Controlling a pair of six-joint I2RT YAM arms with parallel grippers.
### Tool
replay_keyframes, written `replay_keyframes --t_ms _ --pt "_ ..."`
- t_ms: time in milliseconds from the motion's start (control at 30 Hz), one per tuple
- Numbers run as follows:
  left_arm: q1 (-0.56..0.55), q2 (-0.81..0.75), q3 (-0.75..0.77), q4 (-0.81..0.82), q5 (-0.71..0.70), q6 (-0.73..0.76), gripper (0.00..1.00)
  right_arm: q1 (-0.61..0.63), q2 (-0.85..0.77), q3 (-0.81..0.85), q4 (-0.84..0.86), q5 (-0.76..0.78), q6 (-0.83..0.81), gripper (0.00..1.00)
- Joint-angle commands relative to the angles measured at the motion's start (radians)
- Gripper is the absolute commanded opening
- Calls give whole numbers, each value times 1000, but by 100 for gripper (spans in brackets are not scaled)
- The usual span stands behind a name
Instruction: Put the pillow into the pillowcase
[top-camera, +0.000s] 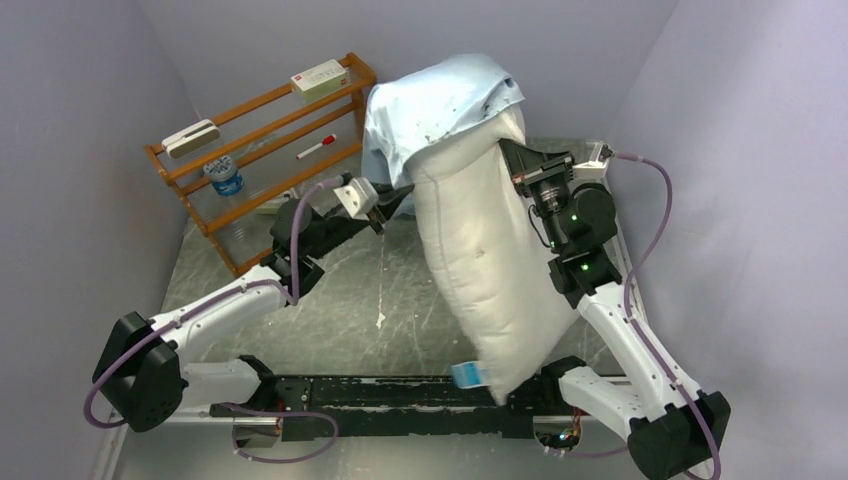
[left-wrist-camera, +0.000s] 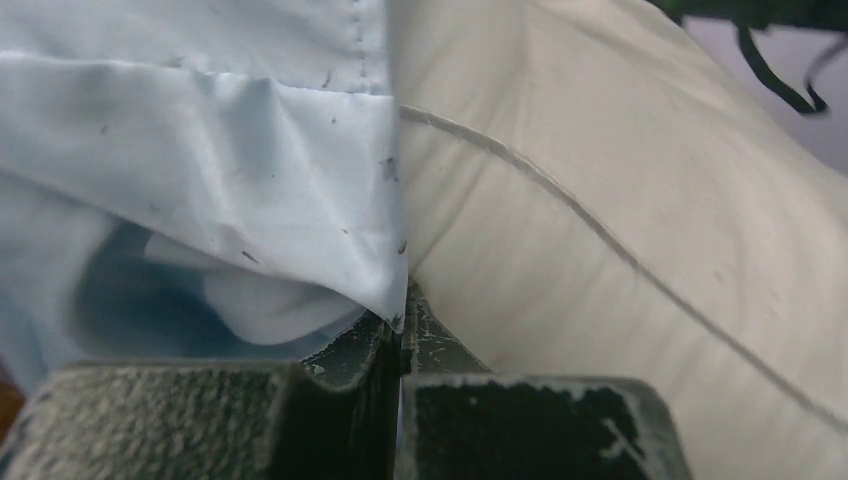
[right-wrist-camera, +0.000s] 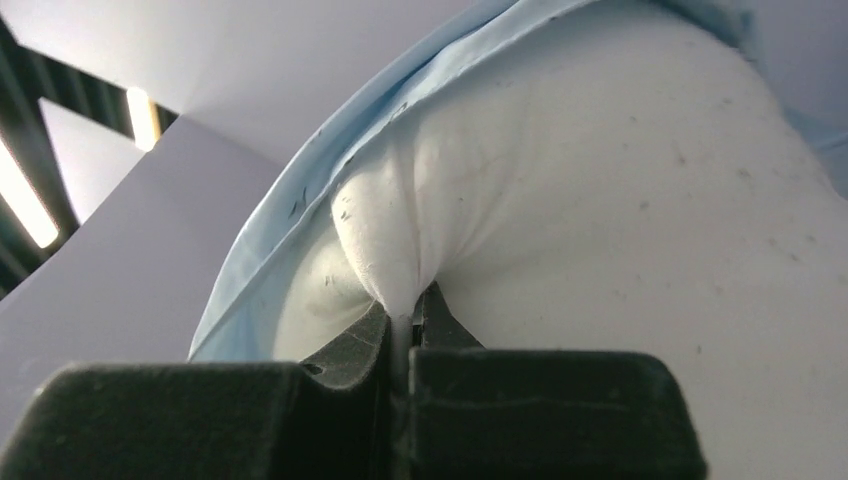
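The plump white pillow (top-camera: 480, 270) hangs upright over the table, its small blue tag (top-camera: 467, 375) at the lower end near the arm bases. Its top end sits inside the pale-blue pillowcase (top-camera: 430, 110), which drapes down the left side. My right gripper (right-wrist-camera: 405, 310) is shut on a pinch of the pillow (right-wrist-camera: 620, 200) fabric, with the pillowcase (right-wrist-camera: 300, 200) rim curving behind it. On the left, my left gripper (left-wrist-camera: 402, 325) is shut on the hemmed corner of the pillowcase (left-wrist-camera: 220, 170), right against the pillow (left-wrist-camera: 620, 180) and its seam.
A wooden rack (top-camera: 255, 150) stands at the back left with a white box (top-camera: 320, 78), an eraser-like block (top-camera: 190, 138), a red marker (top-camera: 316, 146) and a bottle (top-camera: 225, 177). Purple cables loop from both arms. Walls close in on both sides.
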Motion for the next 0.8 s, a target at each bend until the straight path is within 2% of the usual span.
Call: replay_keyframes --t_ms 0,167,300,367,567,667,767 --pt "-45 -12 -34 -56 172 104 5 -5 -18 50 290 131 42 0" --pt "-108 23 -26 -110 192 178 5 -7 -10 24 296 139 28 0" --pt "-136 43 -40 -64 217 143 5 -7 6 -8 300 112 12 0" --pt "-144 31 -51 -71 184 116 7 -6 27 7 280 52 -44 0" --pt "-147 -109 -166 -77 44 -5 35 -7 17 -32 222 -134 -302 0" --pt "-147 -217 -202 -184 -6 -31 50 -6 -3 -40 92 -185 -448 0" --pt "-147 -311 -218 -307 -38 -56 57 -5 -36 -84 28 -213 -580 0"
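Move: The left fingers already pinch the pillowcase hem; the pillow's middle is some 15 cm to that hand's right, 8 cm back and 8 cm lower, and the pillowcase's bulk about 8 cm ahead, 6 right, 7 above. The right hand still grips the pillow's side: the pillow's middle lies about 12 cm back, 4 left and 15 below, the pillowcase's bulk roughly 13 cm left, 5 ahead, 2 up. Left pulls the hem back, down and right, then opens moving back-left; right keeps its pinch, sinking 6 cm. ##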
